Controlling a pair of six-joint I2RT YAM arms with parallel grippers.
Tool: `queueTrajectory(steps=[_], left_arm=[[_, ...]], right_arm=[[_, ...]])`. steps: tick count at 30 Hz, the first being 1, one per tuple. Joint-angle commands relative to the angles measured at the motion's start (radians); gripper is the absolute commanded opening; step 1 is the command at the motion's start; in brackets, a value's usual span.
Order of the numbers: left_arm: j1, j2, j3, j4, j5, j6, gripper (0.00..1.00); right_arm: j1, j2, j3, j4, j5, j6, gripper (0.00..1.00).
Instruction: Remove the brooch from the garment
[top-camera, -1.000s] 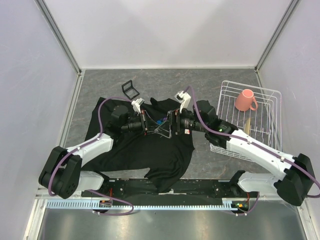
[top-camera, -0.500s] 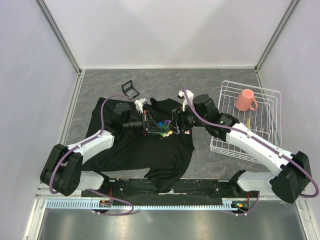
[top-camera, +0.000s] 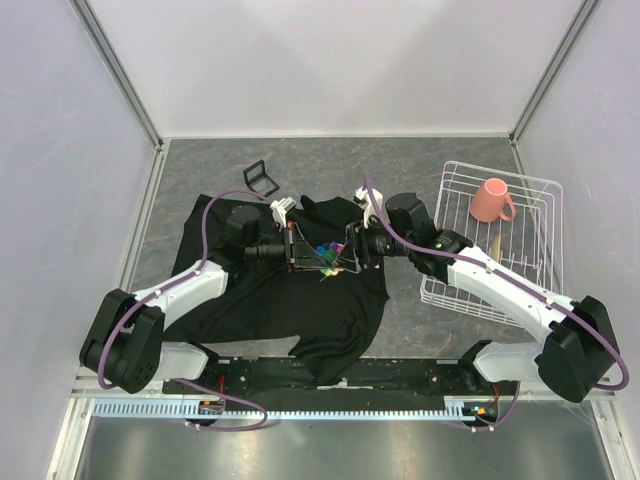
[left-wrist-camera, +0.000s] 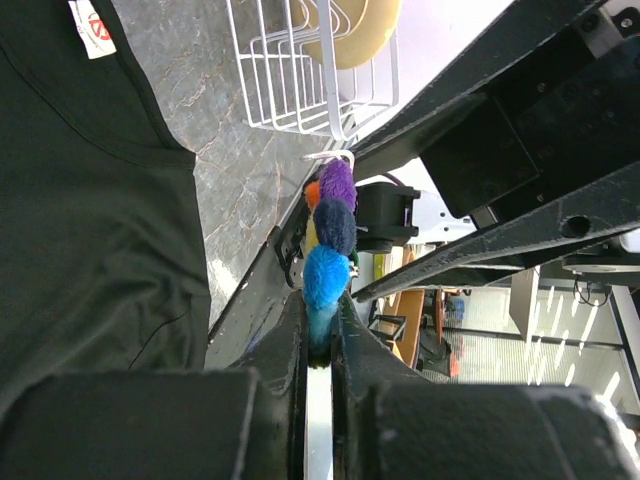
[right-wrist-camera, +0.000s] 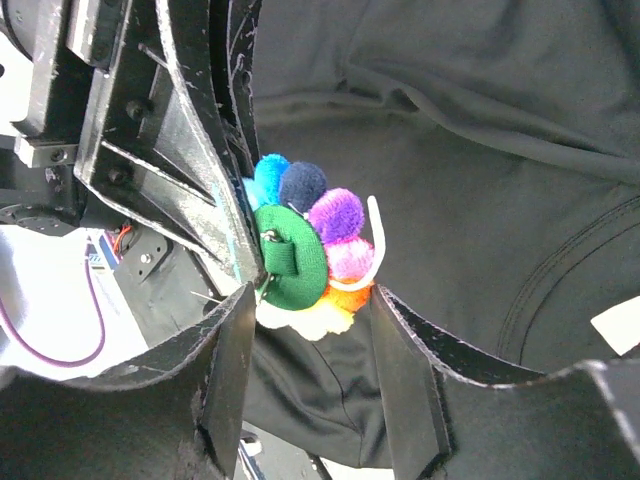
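The brooch (top-camera: 326, 256), a round cluster of coloured pompoms on a green disc (right-wrist-camera: 300, 260), is held in the air over the black garment (top-camera: 290, 300). My left gripper (top-camera: 305, 252) is shut on its blue edge (left-wrist-camera: 325, 275), the jaws almost together. From the right, my right gripper (right-wrist-camera: 312, 300) has its fingertips against the white and orange pompoms on either side. Black cloth (right-wrist-camera: 480, 150) lies behind and below the brooch; I cannot tell whether the pin is still in it. The shirt's white-red label (left-wrist-camera: 91, 25) lies flat.
A white wire rack (top-camera: 500, 240) with a pink mug (top-camera: 490, 200) in it stands at the right. A small black stand (top-camera: 260, 178) sits behind the shirt. Grey table shows around the shirt, with pale walls on three sides.
My right gripper has moved down to the brooch and narrowed its jaws around it. The left gripper keeps its hold and has barely shifted.
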Motion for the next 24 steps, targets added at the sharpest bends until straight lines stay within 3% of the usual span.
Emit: queueTrajectory(steps=[1,11,15,24], left_arm=[[-0.004,-0.027,0.035,0.034,0.061,0.031,0.02],[-0.006,-0.025,0.028,0.054,0.072,0.025,0.02],[-0.006,-0.025,0.030,0.054,0.079,0.030,0.02],[-0.006,-0.011,0.030,0.065,0.101,0.033,0.02]], right_arm=[[-0.014,0.006,-0.021,0.089,-0.063,0.023,0.56],[-0.026,0.011,-0.041,0.126,-0.109,0.047,0.55],[-0.034,0.014,-0.049,0.147,-0.129,0.059,0.39],[-0.049,0.022,-0.073,0.212,-0.189,0.105,0.24]])
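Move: The white clasp on the back of the brooch lies just beyond the open right fingers, some 2 cm to their left and about 1 cm ahead. The brooch's middle is about 3 cm left of that hand and 1 cm back. The garment tag lies about 5 cm to its right, neither ahead nor back, and 15 cm below. From the left hand, which already holds the brooch's rim, the clasp is about 4 cm right and 1 cm ahead, the brooch's middle 3 cm right. The right fingertips close by about half of their opening on the foot of the white clasp, at the brooch's orange rim. The hand stays almost in place, easing only about half a centimetre left as its left-pointing fingers tip up some 5 degrees. The left hand keeps its pinch on the blue rim. ##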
